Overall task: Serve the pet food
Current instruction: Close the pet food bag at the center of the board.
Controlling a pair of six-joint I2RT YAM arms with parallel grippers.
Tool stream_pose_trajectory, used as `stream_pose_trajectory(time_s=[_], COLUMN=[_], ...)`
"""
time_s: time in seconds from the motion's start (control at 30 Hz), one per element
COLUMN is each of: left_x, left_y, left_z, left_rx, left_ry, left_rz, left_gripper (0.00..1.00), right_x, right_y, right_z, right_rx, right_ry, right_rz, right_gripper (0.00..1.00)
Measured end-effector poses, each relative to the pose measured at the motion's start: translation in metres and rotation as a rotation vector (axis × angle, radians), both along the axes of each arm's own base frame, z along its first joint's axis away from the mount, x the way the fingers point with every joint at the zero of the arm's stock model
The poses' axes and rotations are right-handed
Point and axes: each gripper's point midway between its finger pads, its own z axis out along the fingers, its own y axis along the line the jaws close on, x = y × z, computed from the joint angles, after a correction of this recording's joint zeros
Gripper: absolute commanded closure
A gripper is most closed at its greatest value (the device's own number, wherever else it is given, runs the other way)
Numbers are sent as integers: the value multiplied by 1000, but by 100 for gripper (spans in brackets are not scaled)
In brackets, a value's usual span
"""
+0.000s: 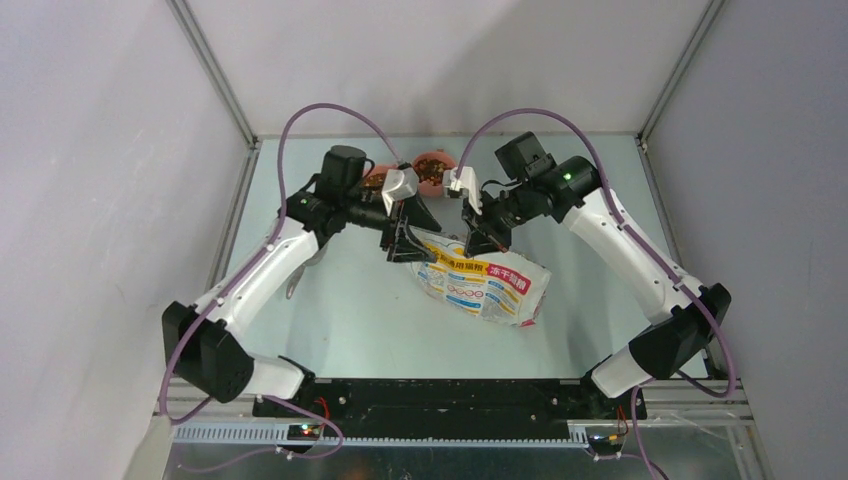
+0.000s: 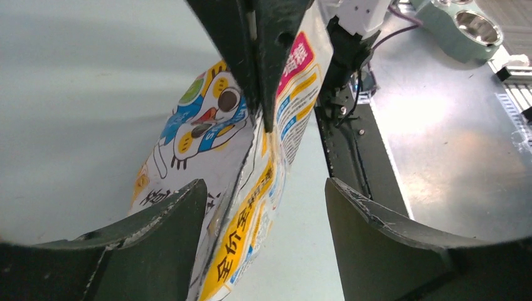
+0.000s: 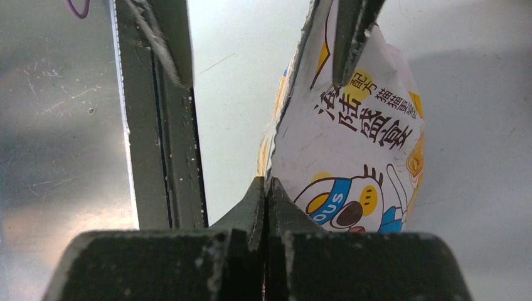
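Note:
A white, yellow and pink printed cat-picture bag [image 1: 490,285] is held up by its top edge over mid-table. My right gripper [image 1: 476,238] is shut on the bag's top edge; in the right wrist view the jaws [image 3: 266,182] pinch that edge, with the bag's face [image 3: 357,157] just beyond. My left gripper [image 1: 405,243] is open and straddles the same edge. In the left wrist view the bag [image 2: 207,138] runs between its fingers [image 2: 263,182], close to the left one. The pet food shows in the two dishes at the back.
Two pink round dishes [image 1: 432,168] [image 1: 377,182] sit at the back behind the wrists; they hold brown pet food. A pale green feeder with steel bowls [image 2: 467,28] shows in the left wrist view. A black base plate [image 1: 450,395] runs along the near edge.

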Motion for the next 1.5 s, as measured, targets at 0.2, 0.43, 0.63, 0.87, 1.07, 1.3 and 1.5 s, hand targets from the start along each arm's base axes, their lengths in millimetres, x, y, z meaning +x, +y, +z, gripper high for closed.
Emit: stream_pose_trajectory(time_s=[0.2, 0.43, 0.63, 0.87, 1.07, 1.3, 1.5], left_x=[11, 28, 29, 32, 31, 21, 21], left_y=[-3, -6, -5, -5, -1, 24, 39], left_z=[-17, -20, -35, -43, -40, -35, -34], left_rx=[60, 99, 146, 196, 204, 206, 203], left_ry=[-1, -23, -10, -17, -37, -93, -124], left_rz=[24, 59, 27, -23, -20, 40, 103], left_gripper=[32, 45, 62, 100, 100, 100, 100], right_x=[1, 1, 4, 8, 13, 23, 28], right_y=[0, 0, -2, -5, -8, 8, 20], right_z=[0, 0, 1, 1, 3, 6, 7], right_rx=[3, 3, 4, 10, 22, 60, 65], right_ry=[-4, -6, -6, -9, -3, -7, -21], right_rz=[1, 1, -8, -17, -28, 13, 55], right_gripper=[100, 100, 100, 100, 100, 100, 98])
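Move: Just below the open left fingers runs the upper rim of the pet food bag; the left stretch to be pinched is about 3 cm ahead, level sideways, and some 4 cm below the hand. The right fingers already pinch the rim; from them that stretch lies about 9 cm left, 3 cm ahead and at the same height. From the left hand, the right bowl stands some 27 cm ahead, 1 cm right, and the left bowl about 26 cm ahead, 13 cm left, both roughly 22 cm below. Sinking about 4 cm while reaching some 3 cm forward, the left hand rolls about 10 degrees, its left side rising, and shuts its fingers on the bag's rim, then carries it about 4 cm left and slightly back. The right hand keeps its pinch, easing forward about 3 cm and finally left by some 3 cm. ##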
